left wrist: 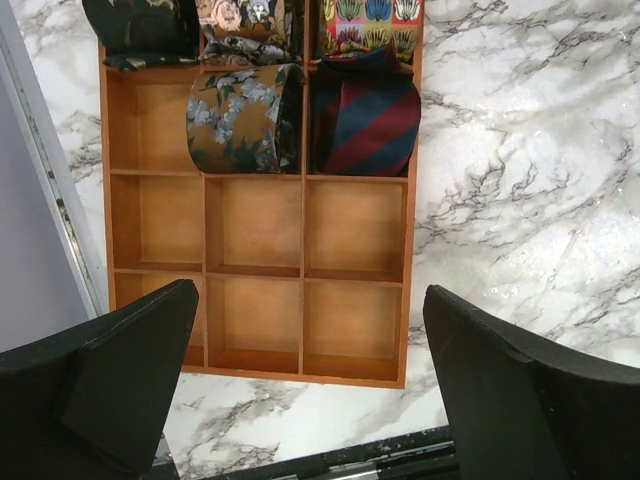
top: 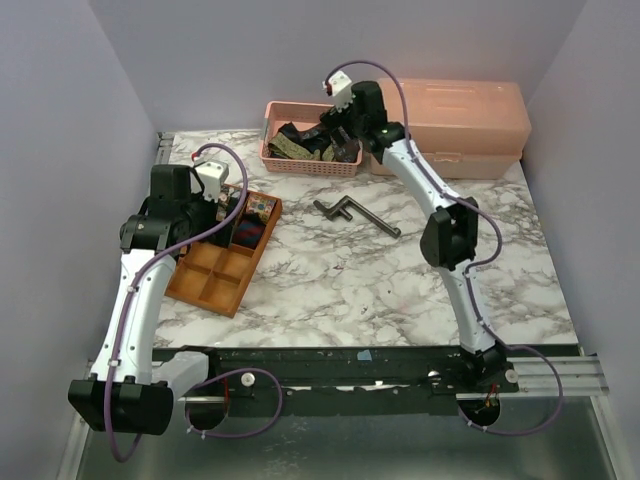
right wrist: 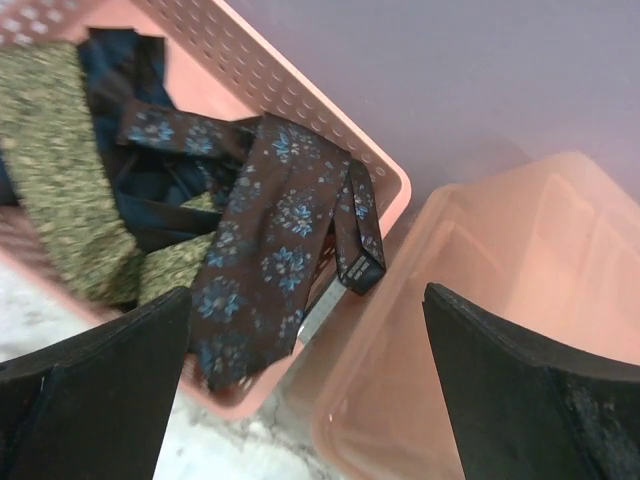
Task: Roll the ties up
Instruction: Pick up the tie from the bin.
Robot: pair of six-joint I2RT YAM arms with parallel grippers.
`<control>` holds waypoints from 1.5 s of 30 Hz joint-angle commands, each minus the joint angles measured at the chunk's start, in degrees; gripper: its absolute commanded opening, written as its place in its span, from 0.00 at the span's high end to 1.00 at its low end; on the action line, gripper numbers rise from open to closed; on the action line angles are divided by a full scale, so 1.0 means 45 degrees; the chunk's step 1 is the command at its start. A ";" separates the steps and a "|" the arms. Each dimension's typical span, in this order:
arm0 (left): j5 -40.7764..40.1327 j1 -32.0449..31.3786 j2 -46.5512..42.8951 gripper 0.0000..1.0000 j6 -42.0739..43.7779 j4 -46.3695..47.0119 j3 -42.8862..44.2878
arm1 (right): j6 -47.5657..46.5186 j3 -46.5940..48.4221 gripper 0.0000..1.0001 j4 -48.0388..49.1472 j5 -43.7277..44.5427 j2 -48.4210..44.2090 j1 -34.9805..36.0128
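Observation:
Loose ties lie heaped in the pink basket [top: 300, 166] at the back. In the right wrist view a brown tie with blue flowers [right wrist: 265, 260] drapes over the basket rim [right wrist: 300, 90], beside an olive-gold tie [right wrist: 60, 170] and a dark blue tie [right wrist: 150, 185]. My right gripper [right wrist: 308, 295] hovers open above that corner [top: 338, 128], holding nothing. Rolled ties fill the far cells of the wooden tray [left wrist: 355, 225]: a brown floral coil [left wrist: 245, 120] and a navy-red striped coil [left wrist: 365, 120] among them. My left gripper [left wrist: 310, 295] hangs open over the tray's empty near cells [top: 225, 205].
A pink lidded box [top: 460, 125] stands right of the basket, close under the right gripper [right wrist: 500, 260]. A grey crank-shaped bar [top: 355, 215] lies on the marble mid-table. The wooden tray [top: 215, 275] sits at the left, near the side wall.

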 commanded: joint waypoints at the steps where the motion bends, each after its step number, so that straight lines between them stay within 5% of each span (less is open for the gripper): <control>1: -0.0528 0.0024 -0.0219 0.02 -0.0133 -0.0333 -0.0202 | -0.1166 0.1027 0.00 0.2226 0.2577 0.1880 0.0214; 16: -0.0537 0.0046 0.0666 0.01 -0.0155 -0.0391 0.0515 | -0.3127 0.1479 0.05 0.7375 0.3241 0.5359 0.0180; 23: -0.0683 0.0046 0.0566 0.01 -0.0075 -0.0489 0.0456 | -0.3806 0.2017 0.48 0.8460 0.3655 0.5888 0.0097; 30: -0.0753 0.0046 0.0351 0.01 -0.0055 -0.0364 0.0335 | -0.2924 0.1090 1.00 0.8503 0.2638 0.3607 0.0097; 45: -0.0489 0.0046 -0.0193 0.02 -0.0167 0.0168 0.0048 | -0.1172 -0.0200 1.00 0.6221 -0.0121 -0.1263 0.0092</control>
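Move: The brown floral tie at the bin's right end lies about 8 cm ahead of the right hand, 2 cm left and 14 cm below. The green patterned tie is some 10 cm left of it and 2 cm nearer; the peach box's middle is roughly 22 cm right of the hand and 10 cm ahead. From the left hand, the brown tie is about 41 cm ahead, 24 cm right and 14 cm down. The right hand dips forward into the bin, pinches the brown tie and lifts some 27 cm, tilting up. ##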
